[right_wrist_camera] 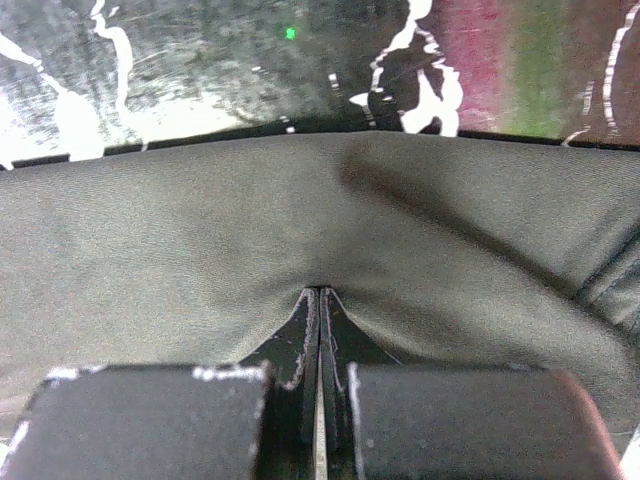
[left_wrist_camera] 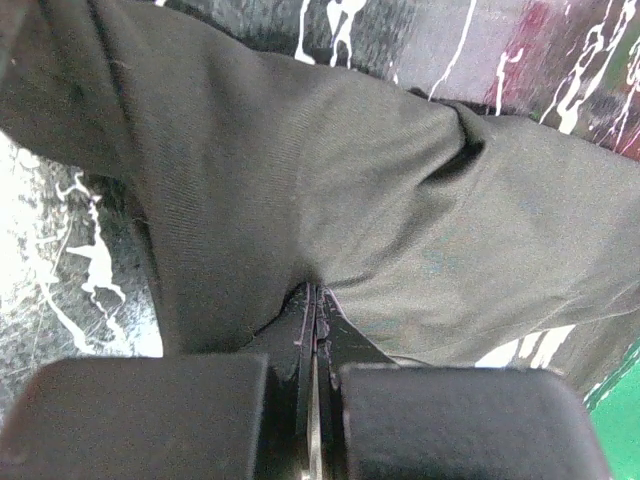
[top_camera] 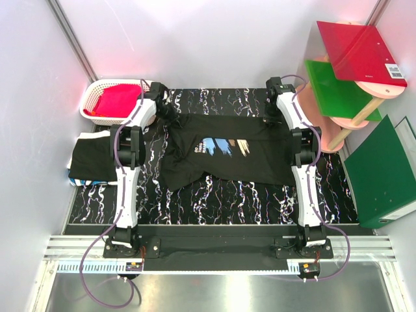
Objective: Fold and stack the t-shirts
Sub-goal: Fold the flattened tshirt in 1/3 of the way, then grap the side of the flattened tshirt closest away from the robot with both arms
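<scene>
A black t-shirt (top_camera: 224, 153) with blue, pale-blue and orange brush strokes lies spread, print up, in the middle of the table. My left gripper (top_camera: 170, 112) is shut on its far left edge, and the fabric (left_wrist_camera: 300, 180) bunches into the closed fingertips (left_wrist_camera: 315, 292). My right gripper (top_camera: 268, 117) is shut on the far right edge, where the cloth (right_wrist_camera: 250, 230) puckers at its closed tips (right_wrist_camera: 320, 292). A folded black t-shirt (top_camera: 91, 158) lies flat at the table's left edge, beside the left arm.
A white basket (top_camera: 97, 88) holding red cloth stands at the far left. Red (top_camera: 361, 52) and green (top_camera: 341, 91) shelf boards stand at the far right, with a green folder (top_camera: 383, 172) leaning below them. The table top (top_camera: 227, 198) is black marble with white veins.
</scene>
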You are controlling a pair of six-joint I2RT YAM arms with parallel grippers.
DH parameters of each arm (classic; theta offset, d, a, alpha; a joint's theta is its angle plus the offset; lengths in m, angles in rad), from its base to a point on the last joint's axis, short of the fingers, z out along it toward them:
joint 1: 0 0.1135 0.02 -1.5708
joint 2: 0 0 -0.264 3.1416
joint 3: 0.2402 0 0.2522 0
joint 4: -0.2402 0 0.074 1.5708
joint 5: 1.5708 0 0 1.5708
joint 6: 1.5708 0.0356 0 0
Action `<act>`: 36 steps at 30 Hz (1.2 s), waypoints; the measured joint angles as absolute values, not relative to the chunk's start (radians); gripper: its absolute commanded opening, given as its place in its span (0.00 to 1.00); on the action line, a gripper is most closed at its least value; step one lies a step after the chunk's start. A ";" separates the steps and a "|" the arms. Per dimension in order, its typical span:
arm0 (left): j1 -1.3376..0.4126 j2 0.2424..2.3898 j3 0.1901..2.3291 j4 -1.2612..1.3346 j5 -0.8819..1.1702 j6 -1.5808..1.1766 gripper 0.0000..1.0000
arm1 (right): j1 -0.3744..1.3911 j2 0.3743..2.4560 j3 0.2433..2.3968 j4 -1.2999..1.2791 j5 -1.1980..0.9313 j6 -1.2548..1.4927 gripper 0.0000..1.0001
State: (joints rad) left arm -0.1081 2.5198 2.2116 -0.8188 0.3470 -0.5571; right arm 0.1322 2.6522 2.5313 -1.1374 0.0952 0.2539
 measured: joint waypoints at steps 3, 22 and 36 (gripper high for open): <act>-0.107 2.506 2.191 -0.819 0.347 -0.553 0.14 | 0.138 2.652 2.531 -1.137 0.084 0.250 0.08; -0.055 1.615 1.247 -0.471 0.569 -0.525 0.99 | -0.144 1.503 1.448 -0.882 -0.126 0.422 1.00; -0.060 1.444 0.810 -0.488 0.630 -0.559 0.99 | -0.311 1.464 0.821 -0.865 -0.318 0.583 0.99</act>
State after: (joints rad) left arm -0.0597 1.4441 0.8097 -0.4877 0.6304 -0.5587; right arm -0.3115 1.4643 0.8207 -0.8646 -0.3176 0.5831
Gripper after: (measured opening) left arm 0.987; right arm 0.993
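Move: Both shut fingertips sit on the t-shirt near its far edge. From the left hand, its near-left corner is some 31 cm back and about 1 cm right, and the print some 12 cm back and 21 cm right. The near-right corner is about 29 cm back and 3 cm right of the right hand, the same print 12 cm back and 22 cm left. All of these lie about 1 cm below. Both hands lift off the t-shirt's far side, their shut fingers springing wide open, then arc back over it towards its near corners. The left rises about 17 cm, travels some 27 back and sinks low again; the right climbs near 20, swings 32 back and slightly right, turning about 40 degrees clockwise as it drops close to table height. ##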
